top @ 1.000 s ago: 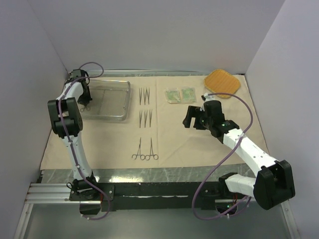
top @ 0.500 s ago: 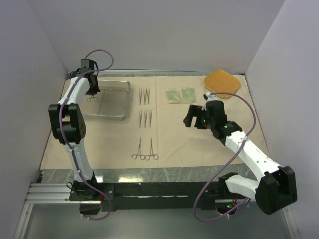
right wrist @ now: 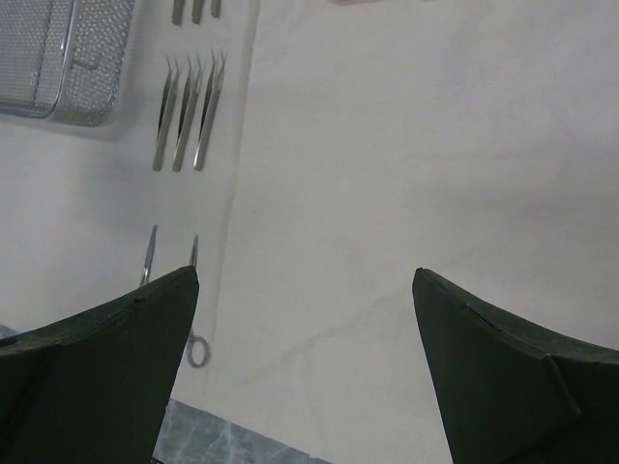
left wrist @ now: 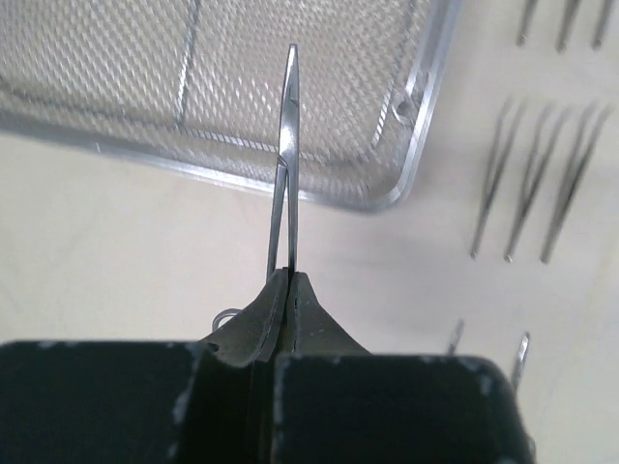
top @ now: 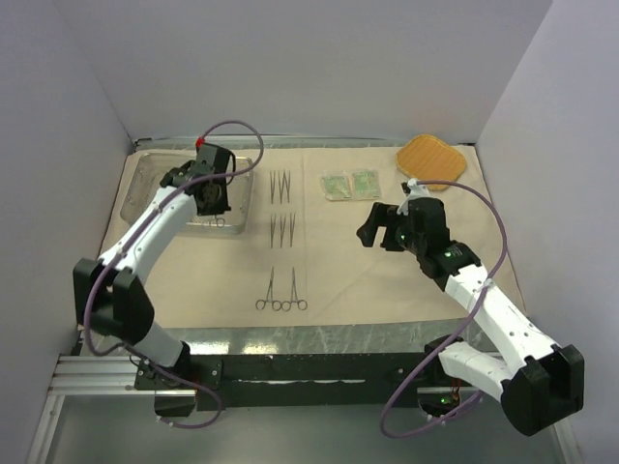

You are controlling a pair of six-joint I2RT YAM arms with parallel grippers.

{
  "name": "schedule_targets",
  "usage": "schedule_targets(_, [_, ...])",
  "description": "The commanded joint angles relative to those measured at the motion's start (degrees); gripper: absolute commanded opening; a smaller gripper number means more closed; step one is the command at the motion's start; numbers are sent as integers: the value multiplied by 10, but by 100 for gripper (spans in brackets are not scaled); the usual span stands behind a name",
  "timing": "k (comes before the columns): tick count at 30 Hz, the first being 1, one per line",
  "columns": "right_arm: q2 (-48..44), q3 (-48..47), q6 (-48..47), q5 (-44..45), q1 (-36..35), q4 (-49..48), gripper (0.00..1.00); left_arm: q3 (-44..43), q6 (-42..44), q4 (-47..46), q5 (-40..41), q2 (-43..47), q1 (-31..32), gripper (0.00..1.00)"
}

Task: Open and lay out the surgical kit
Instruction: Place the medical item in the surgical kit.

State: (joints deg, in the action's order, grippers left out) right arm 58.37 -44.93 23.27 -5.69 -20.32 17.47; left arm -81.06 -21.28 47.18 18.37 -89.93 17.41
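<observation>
The beige wrapping cloth (top: 387,280) lies spread over the table. On it are the steel mesh tray (top: 145,184), two sets of tweezers (top: 280,184) (top: 283,228), a pair of ring-handled forceps (top: 281,292) and two green-white packets (top: 336,186) (top: 365,182). My left gripper (top: 214,205) hangs over the tray's near right corner, shut on another forceps (left wrist: 288,145), whose tips point at the tray (left wrist: 416,116). My right gripper (top: 372,227) is open and holds nothing, above bare cloth (right wrist: 387,145) right of the tweezers (right wrist: 189,111).
An orange woven pad (top: 431,159) sits at the cloth's far right corner. Grey walls close in the left, back and right sides. A marbled strip and the black arm rail (top: 309,367) run along the near edge.
The left arm has swung right from the tray's far left side to its near right corner, carrying the forceps. The right arm has barely shifted.
</observation>
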Motion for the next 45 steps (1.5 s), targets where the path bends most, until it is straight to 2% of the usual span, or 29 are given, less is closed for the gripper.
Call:
schedule_targets(1, [-22, 11, 14, -13, -4, -19, 100, 55, -104, 47, 40, 85, 56, 1])
schedule_targets(6, [-26, 28, 22, -2, -5, -15, 100, 137, -183, 64, 38, 155, 122, 1])
schedule_targets(10, [-23, 43, 18, 32, -5, -17, 100, 204, -238, 35, 10, 192, 171, 1])
schedule_targets(13, [-8, 44, 13, 73, -3, -8, 100, 245, -276, 18, 1, 192, 222, 1])
schedule_targets(17, [1, 43, -1, 78, -4, -9, 100, 286, -300, -3, 21, 165, 266, 1])
schedule_targets(30, [-9, 62, -6, 78, -3, -7, 100, 302, -252, -69, 45, 58, 270, 1])
schedule_targets(45, [-3, 60, -8, 75, -3, -8, 100, 332, -254, -80, 47, 22, 270, 1])
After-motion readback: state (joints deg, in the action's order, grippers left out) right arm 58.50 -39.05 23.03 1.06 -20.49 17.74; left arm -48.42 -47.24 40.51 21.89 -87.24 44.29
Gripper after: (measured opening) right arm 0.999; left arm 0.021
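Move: The left hand holds a clamp by its shanks; the empty cloth spot for it lies some 15 cm back, 8 cm to the right and 17 cm below. At that depth the two laid-out clamps lie about 14 and 21 cm to the right; the nearer tweezers row is 18 cm right, 3 cm ahead, and the wire tray's middle 14 cm ahead, 11 cm left. From the right hand, the spot is roughly 8 cm back, 36 cm left, 17 cm below. The left hand carries the clamp away from the tray's near right corner, back some 16 cm and rightwards about 8 cm, sinking as it goes, then comes almost straight down over the bare cloth beside the laid-out clamps, some 15 cm lower in all and slowing, its fingers shut on the shanks and tipping about 15 degrees nearer to vertical. Meanwhile the empty, open right hand sinks about 5 cm and eases slightly to its right, well clear of the instruments. ##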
